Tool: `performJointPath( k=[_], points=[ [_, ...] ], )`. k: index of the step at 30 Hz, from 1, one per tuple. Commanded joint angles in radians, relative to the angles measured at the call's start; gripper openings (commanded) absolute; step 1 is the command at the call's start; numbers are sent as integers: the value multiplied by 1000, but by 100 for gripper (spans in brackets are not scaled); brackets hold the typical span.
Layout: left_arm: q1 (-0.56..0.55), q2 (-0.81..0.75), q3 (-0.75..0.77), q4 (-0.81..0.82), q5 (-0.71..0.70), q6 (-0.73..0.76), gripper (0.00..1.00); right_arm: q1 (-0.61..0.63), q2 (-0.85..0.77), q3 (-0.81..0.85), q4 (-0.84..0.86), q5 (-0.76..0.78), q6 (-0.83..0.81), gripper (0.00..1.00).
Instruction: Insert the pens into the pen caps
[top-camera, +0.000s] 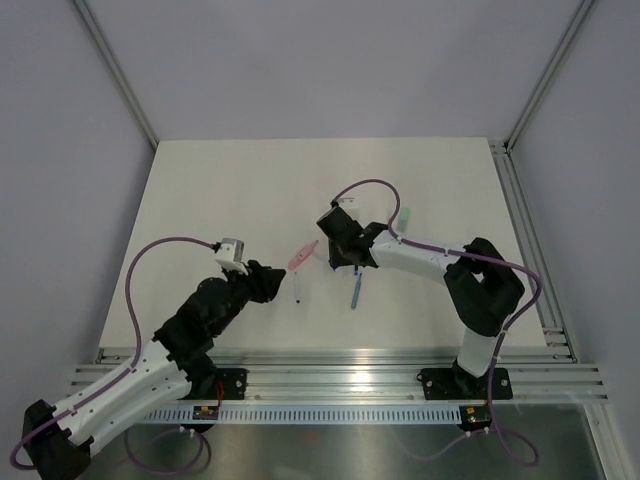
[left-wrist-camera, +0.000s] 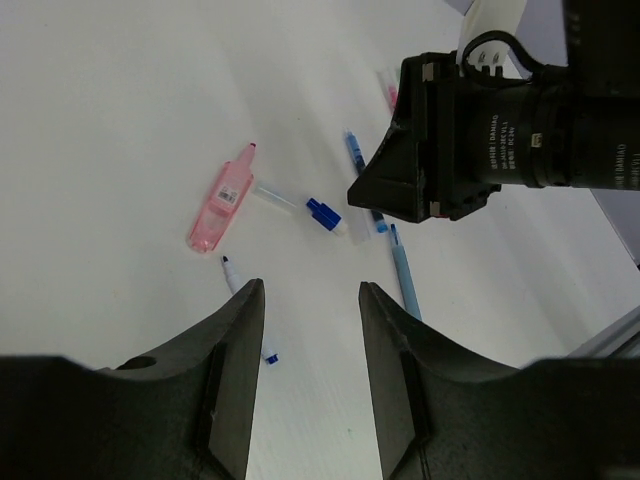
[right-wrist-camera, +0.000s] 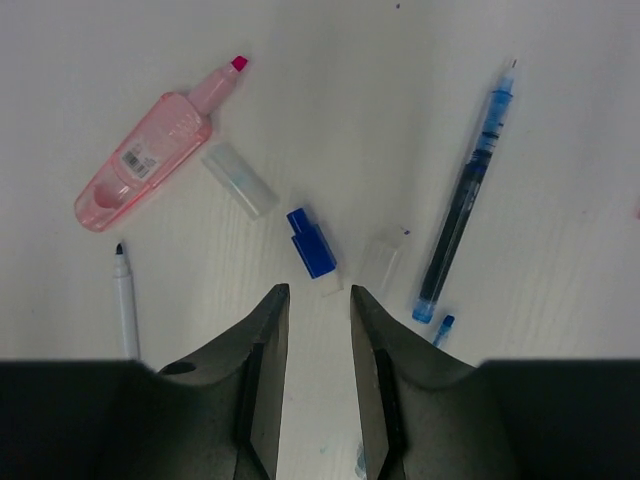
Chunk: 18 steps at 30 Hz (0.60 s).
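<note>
My right gripper (right-wrist-camera: 318, 290) hangs open and empty just above a blue cap with a white end (right-wrist-camera: 313, 245), with a clear cap (right-wrist-camera: 380, 262) beside it. A dark blue pen (right-wrist-camera: 468, 190) lies to its right. A second clear cap (right-wrist-camera: 238, 178) rests against a pale pink stubby piece with a magenta tip (right-wrist-camera: 140, 165). A thin white pen with a black tip (right-wrist-camera: 124, 295) lies at the left. My left gripper (left-wrist-camera: 311, 285) is open and empty, well above the table, with the white pen (left-wrist-camera: 232, 275) by its left finger. A light blue pen (left-wrist-camera: 404, 280) lies by its right finger.
From above, both grippers, left (top-camera: 275, 282) and right (top-camera: 342, 262), meet near the table's middle around the pink piece (top-camera: 302, 255). A mint cap (top-camera: 405, 218) lies behind the right arm. Aluminium frame rails (top-camera: 530, 250) run along the right and near edges.
</note>
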Motion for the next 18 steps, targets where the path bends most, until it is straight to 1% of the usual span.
performJointPath(
  k=[1,6,12,13,16,18],
  points=[
    [1,-35,-9,20,-78,-11,45,-32,48,89,-84,139,9,37],
    [1,-9,-3,25,-49,-15,45,-101,71,90,-67,131,7,37],
    [1,23,5,39,-15,-13,45,-138,149,144,-78,116,-5,37],
    [1,26,3,43,-12,-13,45,-157,175,146,-66,96,-5,36],
    [1,32,3,48,-5,-11,45,-165,194,153,-64,90,-9,34],
    [1,47,8,49,0,-11,45,-168,206,160,-61,85,-16,31]
  ],
)
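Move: The dark-blue pen lies about 6 cm ahead of the right hand, 5 cm to its right and some 5 cm below. On the table around it, the clear cap is roughly 4 cm back and 2 cm left of that pen, the blue cap 3 cm back and 5 cm left of it, and the red pen 5 cm beyond and 7 cm right of it. From the left hand, the dark-blue pen is some 15 cm ahead, 16 cm right and 15 cm down. With no contact to be seen yet, the right hand heads for the dark-blue pen, going about 5 cm forward and as far to the right while sinking nearly 4 cm, the last bit mostly straight down. The wrist turns clockwise some 10 degrees to line up with the pen, and the fingers stay part-open either side of its line. ##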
